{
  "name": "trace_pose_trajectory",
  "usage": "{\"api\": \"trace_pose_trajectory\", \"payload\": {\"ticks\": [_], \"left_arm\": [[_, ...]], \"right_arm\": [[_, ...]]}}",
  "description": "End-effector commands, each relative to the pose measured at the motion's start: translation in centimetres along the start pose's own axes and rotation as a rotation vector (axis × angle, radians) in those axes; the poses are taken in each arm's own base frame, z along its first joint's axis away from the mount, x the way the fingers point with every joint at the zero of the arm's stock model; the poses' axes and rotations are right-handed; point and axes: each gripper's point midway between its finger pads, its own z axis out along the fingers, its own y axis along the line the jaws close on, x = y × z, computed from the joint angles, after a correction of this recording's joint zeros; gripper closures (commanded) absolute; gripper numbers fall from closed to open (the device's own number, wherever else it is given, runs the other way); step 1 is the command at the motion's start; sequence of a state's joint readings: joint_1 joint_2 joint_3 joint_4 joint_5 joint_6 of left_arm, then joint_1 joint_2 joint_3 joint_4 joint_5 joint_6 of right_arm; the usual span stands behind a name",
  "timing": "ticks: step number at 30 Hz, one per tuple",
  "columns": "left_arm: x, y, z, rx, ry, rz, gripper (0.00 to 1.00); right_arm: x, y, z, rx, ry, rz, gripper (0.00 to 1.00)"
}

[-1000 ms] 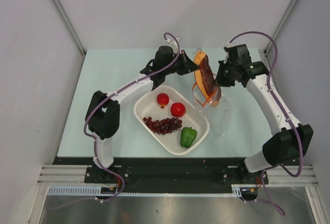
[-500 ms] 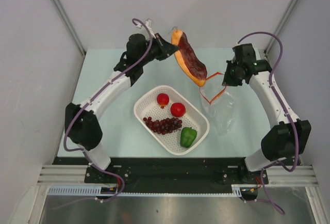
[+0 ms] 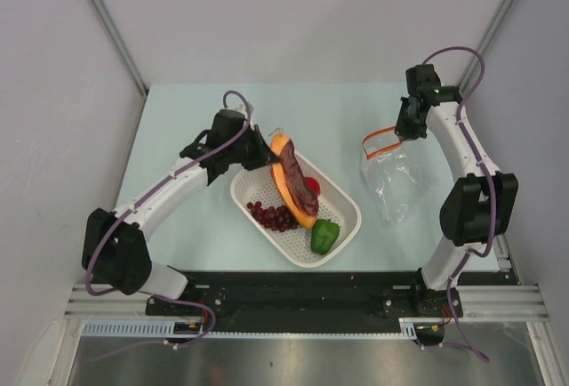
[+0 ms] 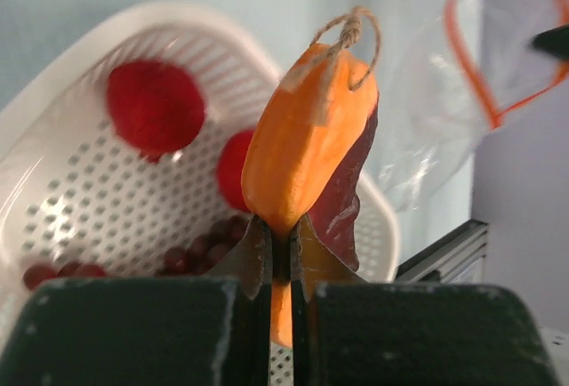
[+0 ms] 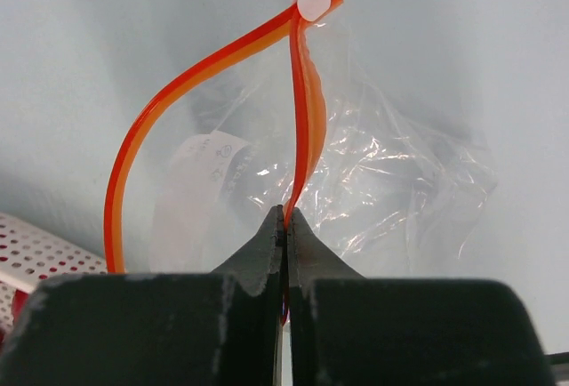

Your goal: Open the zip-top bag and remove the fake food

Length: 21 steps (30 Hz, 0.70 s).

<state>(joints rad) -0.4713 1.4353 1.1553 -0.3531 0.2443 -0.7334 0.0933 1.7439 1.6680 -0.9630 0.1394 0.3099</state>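
Note:
My left gripper point(image 3: 267, 156) is shut on the thin end of an orange fake food piece point(image 3: 295, 183) with a dark red side and a twine loop. It hangs tilted over the white basket point(image 3: 342, 204); in the left wrist view the piece point(image 4: 307, 137) rises from my gripper point(image 4: 282, 226). In the basket lie a green pepper point(image 3: 324, 237), a grape bunch point(image 3: 269, 217) and two red fruits point(image 4: 153, 106) point(image 4: 233, 168). My right gripper point(image 3: 407, 130) is shut on the orange-red zipper strip point(image 5: 302, 110) of the zip-top bag point(image 3: 396, 181), whose mouth gapes open. The bag looks empty.
The basket stands at the table's middle front, between the two arms. The bag's crinkled body point(image 5: 400, 181) trails on the table at the right, near the right arm's elbow point(image 3: 471, 208). A basket corner point(image 5: 36, 257) shows at the lower left of the right wrist view.
My left arm swung the orange piece from high at the back, out of the bag, down over the basket. My right gripper drew the bag's mouth back and to the right.

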Motion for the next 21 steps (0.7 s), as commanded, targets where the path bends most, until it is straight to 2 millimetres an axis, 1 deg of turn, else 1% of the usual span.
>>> {"api": "trace_pose_trajectory", "payload": {"ticks": [1, 3, 4, 5, 6, 7, 8, 9, 10, 11, 12, 13, 14, 16, 17, 18, 19, 20, 21], "left_arm": [[2.2, 3.0, -1.2, -0.079, 0.037, -0.014, 1.0], [2.8, 3.9, -1.0, -0.102, 0.049, -0.015, 1.0], [2.9, 4.4, -0.9, -0.121, 0.05, -0.017, 1.0], [3.4, 4.9, -0.9, -0.139, 0.06, -0.02, 1.0], [3.6, 5.2, -0.9, -0.148, 0.064, -0.026, 1.0], [3.7, 5.5, -0.9, -0.154, 0.064, -0.033, 1.0], [4.2, 6.1, -0.8, -0.17, 0.074, -0.04, 0.99], [4.3, 6.4, -0.7, -0.182, 0.078, -0.048, 0.93], [4.6, 6.8, -0.7, -0.198, 0.089, -0.058, 0.84], [4.7, 7.0, -0.7, -0.206, 0.091, -0.06, 0.8], [4.7, 7.1, -0.7, -0.211, 0.091, -0.06, 0.74], [4.5, 7.1, -0.8, -0.21, 0.083, -0.06, 0.59], [4.5, 7.2, -0.9, -0.219, 0.078, -0.058, 0.52], [4.3, 7.1, -1.2, -0.217, 0.072, -0.047, 0.39], [4.1, 7.0, -1.4, -0.219, 0.066, -0.039, 0.37], [4.0, 6.9, -1.5, -0.218, 0.065, -0.036, 0.35], [3.8, 6.6, -1.6, -0.207, 0.061, -0.017, 0.31], [3.7, 6.5, -1.7, -0.203, 0.063, -0.008, 0.3], [3.6, 6.6, -1.8, -0.211, 0.066, 0.008, 0.25]], "right_arm": [[-2.6, -0.7, 0.5, 0.058, -0.047, -0.013, 1.0], [-3.3, -0.4, 0.6, 0.05, -0.054, -0.011, 1.0], [-3.4, -0.1, 0.9, 0.045, -0.048, -0.013, 1.0], [-3.3, -0.1, 1.5, 0.049, -0.031, -0.015, 1.0], [-3.6, 0.2, 1.4, 0.044, -0.031, -0.016, 0.99], [-3.6, 0.4, 1.6, 0.039, -0.027, -0.016, 0.98], [-3.5, 0.6, 2.0, 0.039, -0.018, -0.022, 0.91], [-3.5, 0.8, 2.1, 0.036, -0.017, -0.029, 0.87], [-3.5, 1.0, 2.1, 0.033, -0.018, -0.034, 0.83], [-3.4, 1.0, 2.2, 0.038, -0.015, -0.039, 0.76], [-3.4, 1.2, 2.1, 0.035, -0.017, -0.045, 0.71], [-3.3, 1.2, 2.1, 0.04, -0.015, -0.05, 0.67], [-3.2, 1.4, 2.1, 0.038, -0.016, -0.059, 0.57], [-3.2, 1.8, 1.8, 0.034, -0.02, -0.07, 0.46], [-3.3, 1.9, 1.4, 0.033, -0.024, -0.075, 0.35], [-3.3, 2.5, 0.9, 0.029, -0.035, -0.086, 0.3], [-3.5, 2.4, 0.6, 0.047, -0.049, -0.094, 0.25], [-3.6, 2.5, 0.1, 0.056, -0.058, -0.102, 0.18], [-3.6, 2.7, -0.5, 0.07, -0.072, -0.116, 0.16]]}}
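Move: My left hand holds the orange-and-maroon fake food near its upper end; the middle of the white basket lies about 10 cm back, 5 cm right and some 14 cm below. The grapes are 12 cm straight back, the near tomato 4 cm back and 9 cm right, the green pepper 17 cm back and 12 cm right. My right hand pinches the empty bag's orange rim, the bag's middle about 9 cm back, 3 cm left and 12 cm lower; the basket's middle is some 16 cm back and 28 cm left. I lower my left hand about 7 cm into the basket, easing back and left some 4 cm each as the wrist tips about 15 degrees, then spread the fingers to let go of the orange-and-maroon food. Meanwhile my right hand carries the bag rim some 3 cm forward, away from the basket, dips slightly and opens wide. ##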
